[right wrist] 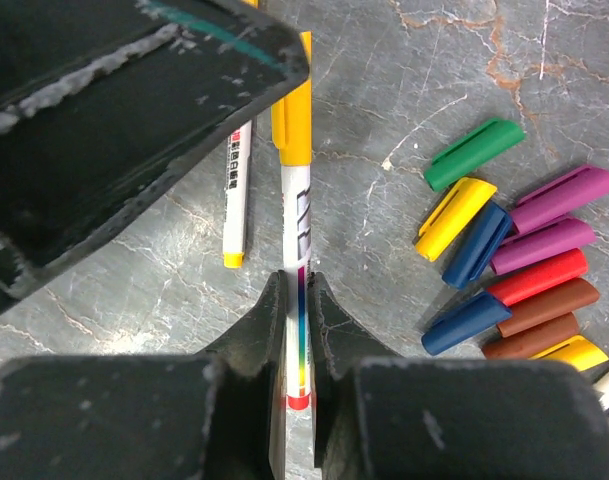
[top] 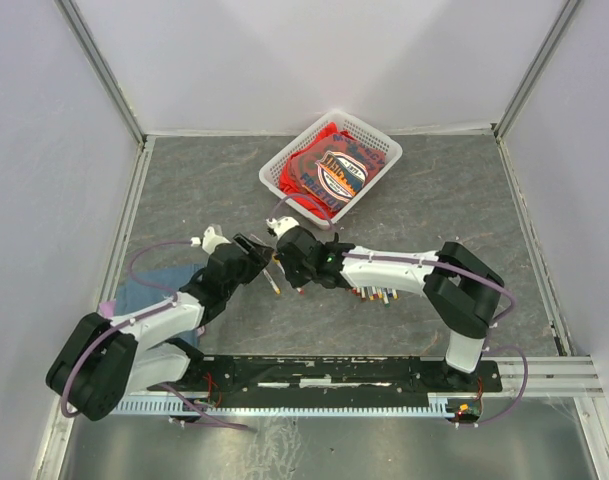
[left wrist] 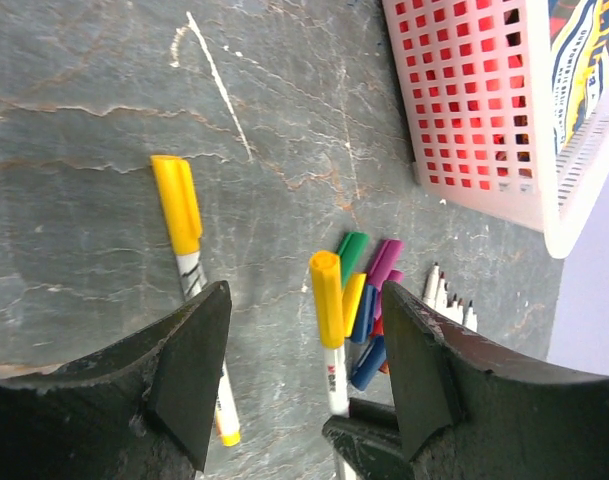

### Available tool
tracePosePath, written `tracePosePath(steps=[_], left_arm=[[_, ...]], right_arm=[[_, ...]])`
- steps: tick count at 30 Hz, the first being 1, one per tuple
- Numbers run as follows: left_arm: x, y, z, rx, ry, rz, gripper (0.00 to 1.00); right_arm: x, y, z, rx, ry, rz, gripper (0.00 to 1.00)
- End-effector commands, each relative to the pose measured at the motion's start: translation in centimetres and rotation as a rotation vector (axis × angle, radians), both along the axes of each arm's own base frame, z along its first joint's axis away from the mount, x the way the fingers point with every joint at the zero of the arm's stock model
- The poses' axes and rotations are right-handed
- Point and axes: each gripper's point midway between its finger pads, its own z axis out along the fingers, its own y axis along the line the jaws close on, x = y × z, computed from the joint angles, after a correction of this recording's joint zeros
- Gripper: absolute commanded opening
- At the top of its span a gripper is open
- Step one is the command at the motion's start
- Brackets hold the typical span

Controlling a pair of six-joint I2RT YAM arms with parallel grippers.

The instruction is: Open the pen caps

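My right gripper (right wrist: 299, 285) is shut on the white barrel of a pen (right wrist: 296, 215) with a rainbow stripe. That pen's yellow cap (left wrist: 326, 298) is on and stands between the jaws of my open left gripper (left wrist: 306, 325), touching neither jaw. A second yellow-capped pen (left wrist: 176, 205) lies on the table to the left. Several loose pen caps (right wrist: 504, 250) in green, yellow, blue, purple, red and brown lie in a pile to the right. In the top view both grippers meet at mid-table beside that pile (top: 374, 293).
A white mesh basket (top: 274, 172) holding a red printed cloth stands at the back. Several uncapped white pens (left wrist: 449, 300) lie beyond the cap pile. A blue cloth (top: 149, 290) lies under the left arm. Grey walls close in both sides.
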Motion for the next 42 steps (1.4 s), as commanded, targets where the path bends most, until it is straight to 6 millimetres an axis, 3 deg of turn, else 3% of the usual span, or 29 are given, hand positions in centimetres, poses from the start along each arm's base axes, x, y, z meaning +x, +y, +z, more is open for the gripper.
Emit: tracePosePath(steps=[1, 17, 27, 33, 37, 42], left_arm=[[1.8, -2.3, 3.4, -0.144, -0.068, -0.026, 0.68], [2.4, -3.8, 2.6, -0.213, -0.045, -0.075, 0.51], [2.3, -3.8, 2.7, -0.220, -0.051, -0.089, 0.28], [2.2, -3.8, 2.6, -0.221, -0.051, -0.102, 0.04], [2.1, -3.9, 3.0, -0.228, -0.075, -0.115, 0.03], [2.1, -4.4, 4.8, -0.269, -0.159, -0.160, 0.03]], right_arm=[[0.0, 1.1, 2.8, 0.105, -0.031, 0.015, 0.01], [-0.6, 1.1, 3.7, 0.145, -0.037, 0.042, 0.01], [-0.3, 0.7, 3.8, 0.134, -0.053, 0.031, 0.01], [-0.1, 0.5, 4.2, 0.131, -0.065, 0.023, 0.01], [-0.1, 0.3, 4.5, 0.130, -0.073, 0.020, 0.01], [-0.3, 0.7, 5.0, 0.161, -0.055, 0.039, 0.17]])
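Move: The yellow cap, on the pen still held by the right hand, is about 4 cm to the left hand's right, 1 cm ahead and 1 cm below; from the right hand it is some 6 cm ahead, 4 cm left and 1 cm up. A second yellow-capped pen lies on the table roughly 5 cm straight under the left hand. The loose caps lie about 14 cm to the left hand's right, some 1 cm farther out and 6 cm down. The held pen's yellow cap gets pinched by the left fingers, which arrive half open: that hand goes about 3 cm right and a little forward, rolling its left side down some 10 degrees, shuts on the cap's outer part, then rises about 1 cm. The right hand keeps its grip on the barrel and lifts the pen about 2 cm. ##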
